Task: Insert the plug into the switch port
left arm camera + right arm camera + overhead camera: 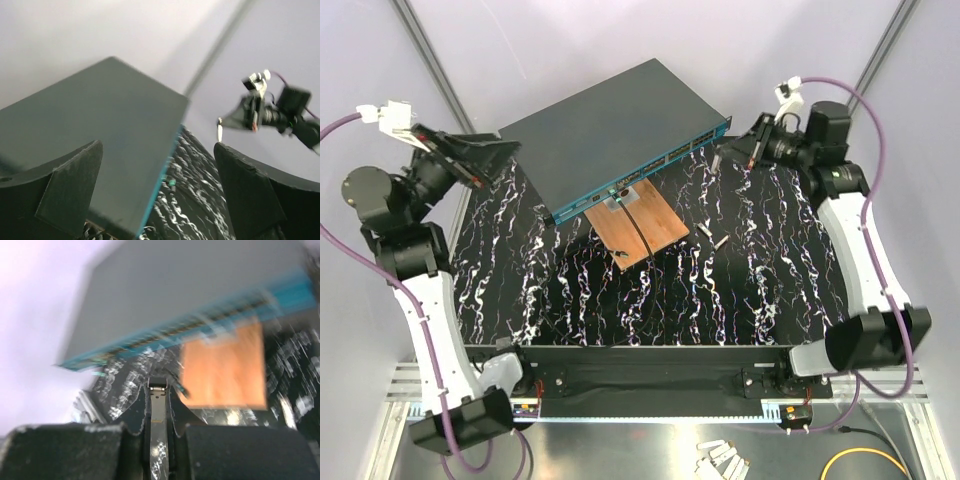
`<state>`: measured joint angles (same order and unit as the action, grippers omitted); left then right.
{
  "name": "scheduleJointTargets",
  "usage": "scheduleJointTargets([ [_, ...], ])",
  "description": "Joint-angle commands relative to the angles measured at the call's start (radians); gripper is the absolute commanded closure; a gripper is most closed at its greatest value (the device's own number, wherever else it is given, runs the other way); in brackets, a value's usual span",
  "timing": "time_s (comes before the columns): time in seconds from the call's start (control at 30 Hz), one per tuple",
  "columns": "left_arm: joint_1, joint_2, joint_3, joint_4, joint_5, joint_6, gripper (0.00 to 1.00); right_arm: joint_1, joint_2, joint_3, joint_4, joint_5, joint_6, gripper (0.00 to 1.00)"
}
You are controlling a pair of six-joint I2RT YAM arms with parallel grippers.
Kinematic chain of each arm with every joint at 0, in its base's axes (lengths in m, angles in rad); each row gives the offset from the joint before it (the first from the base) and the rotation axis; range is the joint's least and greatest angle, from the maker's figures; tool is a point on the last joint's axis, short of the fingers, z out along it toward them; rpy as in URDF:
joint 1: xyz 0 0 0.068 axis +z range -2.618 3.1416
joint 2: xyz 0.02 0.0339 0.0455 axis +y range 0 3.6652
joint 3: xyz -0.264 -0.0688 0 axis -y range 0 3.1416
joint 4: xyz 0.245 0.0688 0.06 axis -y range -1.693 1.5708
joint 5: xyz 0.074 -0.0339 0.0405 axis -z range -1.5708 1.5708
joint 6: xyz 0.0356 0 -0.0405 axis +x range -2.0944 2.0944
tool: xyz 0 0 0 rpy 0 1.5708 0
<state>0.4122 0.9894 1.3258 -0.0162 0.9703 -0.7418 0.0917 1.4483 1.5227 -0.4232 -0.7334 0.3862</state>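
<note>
The switch (610, 130) lies at an angle at the back of the table, dark grey on top, its teal front edge (665, 160) with a row of ports facing the near right. My right gripper (740, 145) hovers off the switch's right corner, shut on the plug (717, 158), a slim metal piece. In the right wrist view the plug (158, 405) sticks out between the fingers (240, 450) toward the port row (190, 325), well apart from it. My left gripper (498, 160) is open beside the switch's left corner, holding nothing (160, 172).
A copper-brown board (640, 225) lies against the switch's front edge with a thin black cable (640, 235) across it. A small green connector (612, 200) sits at the front edge. Two small loose metal pieces (712, 237) rest on the black marbled table (760, 280).
</note>
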Motion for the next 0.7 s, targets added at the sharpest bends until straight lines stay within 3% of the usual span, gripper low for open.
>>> scheduleJointTargets([
  [0.0, -0.11, -0.011, -0.028, 0.261, 0.045, -0.04, 0.01, 0.008, -0.045, 0.021, 0.237, -0.146, 0.152, 1.0],
  [0.13, -0.324, -0.041, -0.161, 0.513, -0.071, -0.162, 0.01, 0.025, -0.1, -0.009, 0.526, -0.104, 0.351, 1.0],
  [0.33, -0.6, 0.04, -0.169, 0.626, -0.194, -0.31, 0.02, 0.15, -0.132, -0.056, 0.832, -0.077, 0.447, 1.0],
  [0.53, -0.765, 0.095, -0.139, 0.654, -0.265, -0.32, 0.01, 0.258, -0.097, -0.035, 0.942, -0.021, 0.476, 1.0],
  [0.67, -0.783, 0.132, -0.129, 0.599, -0.263, -0.295, 0.04, 0.315, -0.075, -0.022, 1.005, -0.018, 0.537, 1.0],
])
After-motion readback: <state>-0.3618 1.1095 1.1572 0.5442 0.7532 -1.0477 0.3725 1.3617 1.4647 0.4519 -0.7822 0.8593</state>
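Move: The plug, held in my right fingers, is about 42 cm to the right of my open left hand, 9 cm farther out and 14 cm lower. The switch front's left corner lies 8 cm ahead of the left hand, 4 cm right, well below. From my right hand, that open left hand is about 42 cm left, 10 cm back and 14 cm higher; the cabled port is some 23 cm left, 4 cm ahead and 24 cm down. I bring both hands together high over the switch: my right hand keeps its pinch on the plug and lifts it about 17 cm while carrying it left and back, levelling its fingers and swinging them leftwards. My left hand sweeps right some 19 cm and slightly back towards the plug, turning clockwise about 40 degrees, jaws still wide open. ##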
